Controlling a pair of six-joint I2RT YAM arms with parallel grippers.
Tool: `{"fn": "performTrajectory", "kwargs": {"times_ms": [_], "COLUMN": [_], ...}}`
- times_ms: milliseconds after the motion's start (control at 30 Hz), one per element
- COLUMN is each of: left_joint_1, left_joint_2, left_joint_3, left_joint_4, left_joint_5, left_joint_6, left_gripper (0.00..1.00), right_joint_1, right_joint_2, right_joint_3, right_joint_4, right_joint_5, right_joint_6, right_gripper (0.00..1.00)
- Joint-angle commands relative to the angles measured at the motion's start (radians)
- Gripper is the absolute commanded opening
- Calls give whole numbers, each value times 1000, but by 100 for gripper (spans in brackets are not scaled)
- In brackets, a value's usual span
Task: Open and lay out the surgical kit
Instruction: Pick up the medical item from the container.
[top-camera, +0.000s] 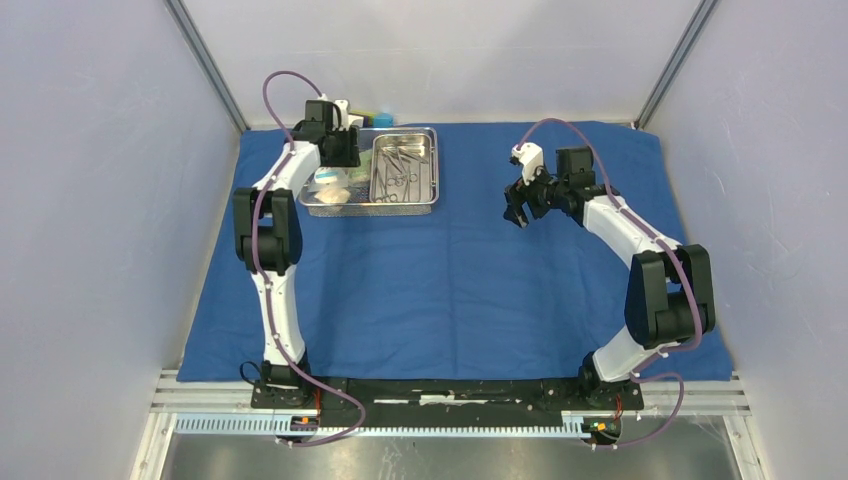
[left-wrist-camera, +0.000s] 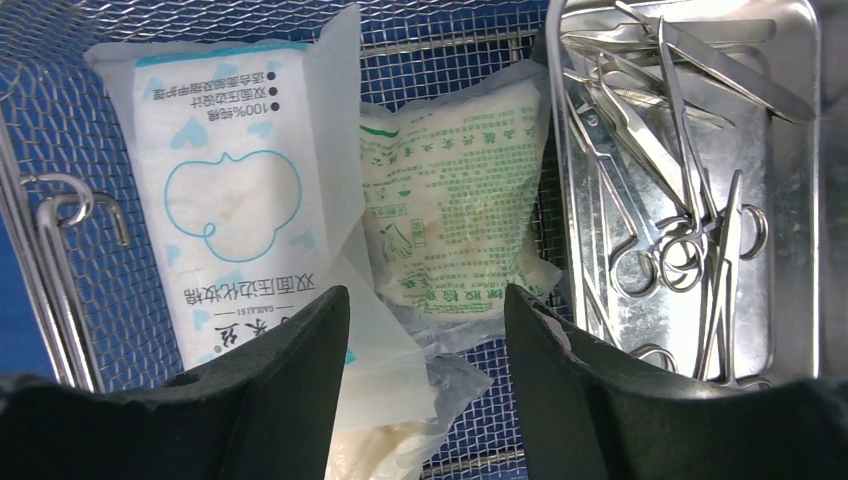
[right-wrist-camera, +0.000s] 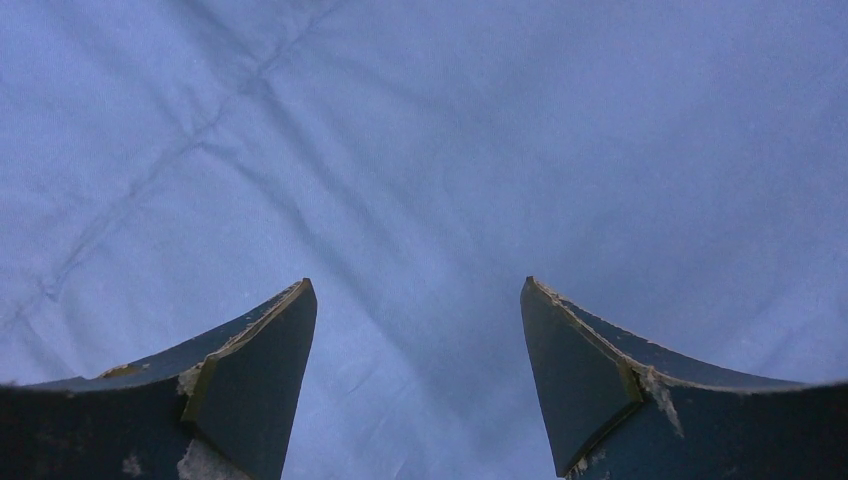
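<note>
The blue cloth wrap (top-camera: 450, 290) lies spread flat over the table. At its back left stands the wire-mesh basket (top-camera: 308, 205), and the steel pan (top-camera: 428, 170) sits in its right half, holding several scissor-like instruments (left-wrist-camera: 680, 200). My left gripper (top-camera: 340, 150) hangs over the basket's left half. In the left wrist view a white and blue packet (left-wrist-camera: 230, 190) and a green-printed packet (left-wrist-camera: 450, 200) lie on the mesh (left-wrist-camera: 450, 60). The left gripper (left-wrist-camera: 425, 295) is open, and a clear packet (left-wrist-camera: 400, 440) lies below the jaws. My right gripper (top-camera: 520, 205) is open above bare cloth (right-wrist-camera: 420, 130), with nothing in it.
Small blocks (top-camera: 375, 120) sit just behind the basket at the cloth's far edge. A wire handle (left-wrist-camera: 60, 210) rests against the basket's left wall. Pale enclosure walls stand on the left, right and back. The arm bases are bolted at the near edge.
</note>
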Motion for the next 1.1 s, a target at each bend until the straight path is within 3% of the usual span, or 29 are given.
{"fn": "performTrajectory", "kwargs": {"times_ms": [0, 667, 933, 1067], "left_joint_1": [-12, -29, -29, -28], "left_joint_2": [3, 120, 71, -1], "left_joint_3": [40, 100, 87, 84], "left_joint_4": [31, -15, -5, -17], "left_joint_5": [38, 36, 56, 75], "left_joint_6": [23, 14, 10, 23], "left_gripper": [64, 62, 37, 20], "right_joint_1": [-4, -12, -14, -14], "right_joint_2": [-18, -4, 0, -1], "right_joint_3": [1, -5, -6, -3], "right_joint_4": [32, 28, 23, 21], "right_joint_5": [-19, -23, -24, -27], "right_joint_6": [8, 8, 6, 6], "right_gripper": [81, 81, 82, 81]}}
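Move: The green-printed gauze packet lies in the basket about 4 cm ahead of the left gripper, 2 cm to its right and 5 cm below. Level with the packet, the white pack is some 7 cm to its left and the instrument tray 10 cm to its right; the small cream packet sits 3 cm back from the gripper, 3 cm left and 6 cm down. From the right gripper the gauze packet is about 33 cm left, 9 cm ahead and 8 cm lower. Bring the left gripper about 2 cm right with its fingers open, then sink some 4 cm onto the near part of the green-printed gauze packet, between the white pack and the tray, tipping the fingers slightly steeper. Once down, stay there and close the fingers to pinch the wrapper between the tips. ##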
